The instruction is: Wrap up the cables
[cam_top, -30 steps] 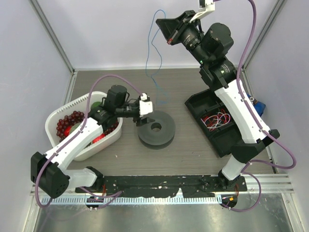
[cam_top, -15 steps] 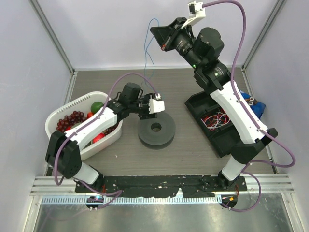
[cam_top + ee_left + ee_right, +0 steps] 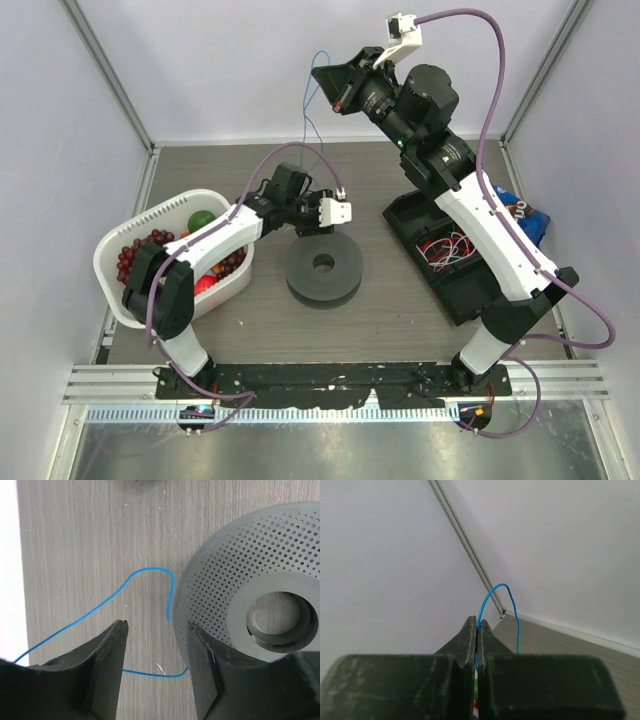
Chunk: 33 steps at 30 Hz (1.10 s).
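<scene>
A thin blue cable (image 3: pixel 306 110) hangs from my right gripper (image 3: pixel 322 72), raised high at the back, down to the table. In the right wrist view the right gripper (image 3: pixel 477 621) is shut on the cable (image 3: pixel 501 586), which loops up out of the tips. My left gripper (image 3: pixel 305 222) hovers low at the back-left edge of the grey perforated spool (image 3: pixel 323 268). The left wrist view shows the left gripper (image 3: pixel 157 624) open, with a strand of the cable (image 3: pixel 145 571) lying on the table across the gap between its fingers. Beside its right finger is the spool (image 3: pixel 225 580).
A white basket (image 3: pixel 105 255) of red and green fruit stands at the left. To the right, under the right arm, is a black box (image 3: pixel 400 215) of red and white wires. A blue packet (image 3: pixel 520 212) lies beside it. Walls close in the back and both sides.
My left arm has swung right and back to the spool's rear edge, and its jaws have narrowed. The right gripper has shifted slightly left, still holding the cable.
</scene>
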Motion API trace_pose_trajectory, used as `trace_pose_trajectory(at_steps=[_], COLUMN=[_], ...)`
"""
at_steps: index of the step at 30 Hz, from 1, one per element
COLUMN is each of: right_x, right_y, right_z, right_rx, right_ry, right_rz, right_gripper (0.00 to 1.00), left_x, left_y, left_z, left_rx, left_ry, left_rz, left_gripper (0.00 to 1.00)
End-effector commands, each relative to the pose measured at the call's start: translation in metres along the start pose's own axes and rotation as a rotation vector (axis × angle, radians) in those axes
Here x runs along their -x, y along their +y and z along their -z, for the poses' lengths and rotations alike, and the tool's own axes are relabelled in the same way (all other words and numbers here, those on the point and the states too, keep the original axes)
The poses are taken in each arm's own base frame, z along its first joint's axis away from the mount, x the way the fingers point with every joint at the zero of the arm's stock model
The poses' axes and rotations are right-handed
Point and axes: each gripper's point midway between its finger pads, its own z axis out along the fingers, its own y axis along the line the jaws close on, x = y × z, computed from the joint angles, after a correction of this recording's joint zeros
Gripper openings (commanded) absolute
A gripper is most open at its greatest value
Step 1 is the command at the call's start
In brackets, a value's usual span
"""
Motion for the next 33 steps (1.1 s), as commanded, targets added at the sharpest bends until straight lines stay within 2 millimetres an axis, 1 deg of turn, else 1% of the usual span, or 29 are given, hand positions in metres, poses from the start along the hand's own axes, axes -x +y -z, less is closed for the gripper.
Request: trace_pose_trajectory(at_steps=[1,5,8,10,11,15,19,23,24,26,27,29,33], right_x=[0.037,0.036,0.035,0.035,0.035,0.035,0.034,0.031,0.031,0.032,0.032,0.032,0.03], right_y=[0.02,0.021,0.022,0.023,0.023,0.025,0.027,0.029,0.028,0.028,0.029,0.029,0.028], right_z=[0.016,0.016,0.017,0.017,0.017,0.016,0.016,0.015,0.014,0.015,0.015,0.015,0.015], right_rx=[0.03,0.031,0.033,0.035,0.037,0.043,0.045,0.047,0.046,0.046,0.047,0.048,0.044], right_ry=[-0.093,-0.091,-0.088,-0.089,-0.088,-0.09,-0.088,-0.083,-0.082,-0.083,-0.085,-0.083,-0.078], right_rz=[-0.031,-0.035,-0.033,-0.036,-0.038,-0.042,-0.044,-0.05,-0.053,-0.059,-0.059,-0.059,-0.06], right_gripper=[0.01,0.01,0.01,0.01,0.01,0.01,0.01,0.01,0.01,0.01,0.01,0.01,0.01], left_x=[0.001,-0.007,-0.014,-0.017,-0.019,-0.021,-0.022,-0.026,-0.026,-0.026,-0.026,-0.025,-0.023], left_y=[0.004,0.0,0.002,0.003,0.003,0.006,0.011,0.008,0.007,0.006,0.006,0.008,0.012], left_z=[-0.001,-0.008,-0.012,-0.016,-0.018,-0.025,-0.028,-0.033,-0.035,-0.038,-0.04,-0.042,-0.045], left_rx=[-0.02,-0.046,-0.045,-0.053,-0.056,-0.051,-0.037,-0.042,-0.044,-0.049,-0.049,-0.046,-0.039], left_ry=[0.012,0.034,0.06,0.078,0.081,0.095,0.106,0.126,0.13,0.129,0.129,0.128,0.123], left_rz=[-0.031,-0.047,-0.058,-0.058,-0.053,-0.039,-0.022,-0.021,-0.022,-0.021,-0.018,-0.011,-0.003], left_gripper=[0.53,0.53,0.52,0.47,0.47,0.46,0.45,0.44,0.43,0.39,0.36,0.33,0.33])
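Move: The blue cable's dangling tip hangs about 4 cm below the left hand, a centimetre back and to its right. The grey spool's centre lies some 11 cm back, level sideways and about 10 cm down; the fruit basket is roughly 31 cm to the left and 11 cm back. The right hand already pinches the cable high above: its tip is some 43 cm below and 2 cm back from there. Left hand sinks about 5 cm and inches forward, fingers part-closing around the cable's tip; right keeps its pinch. ##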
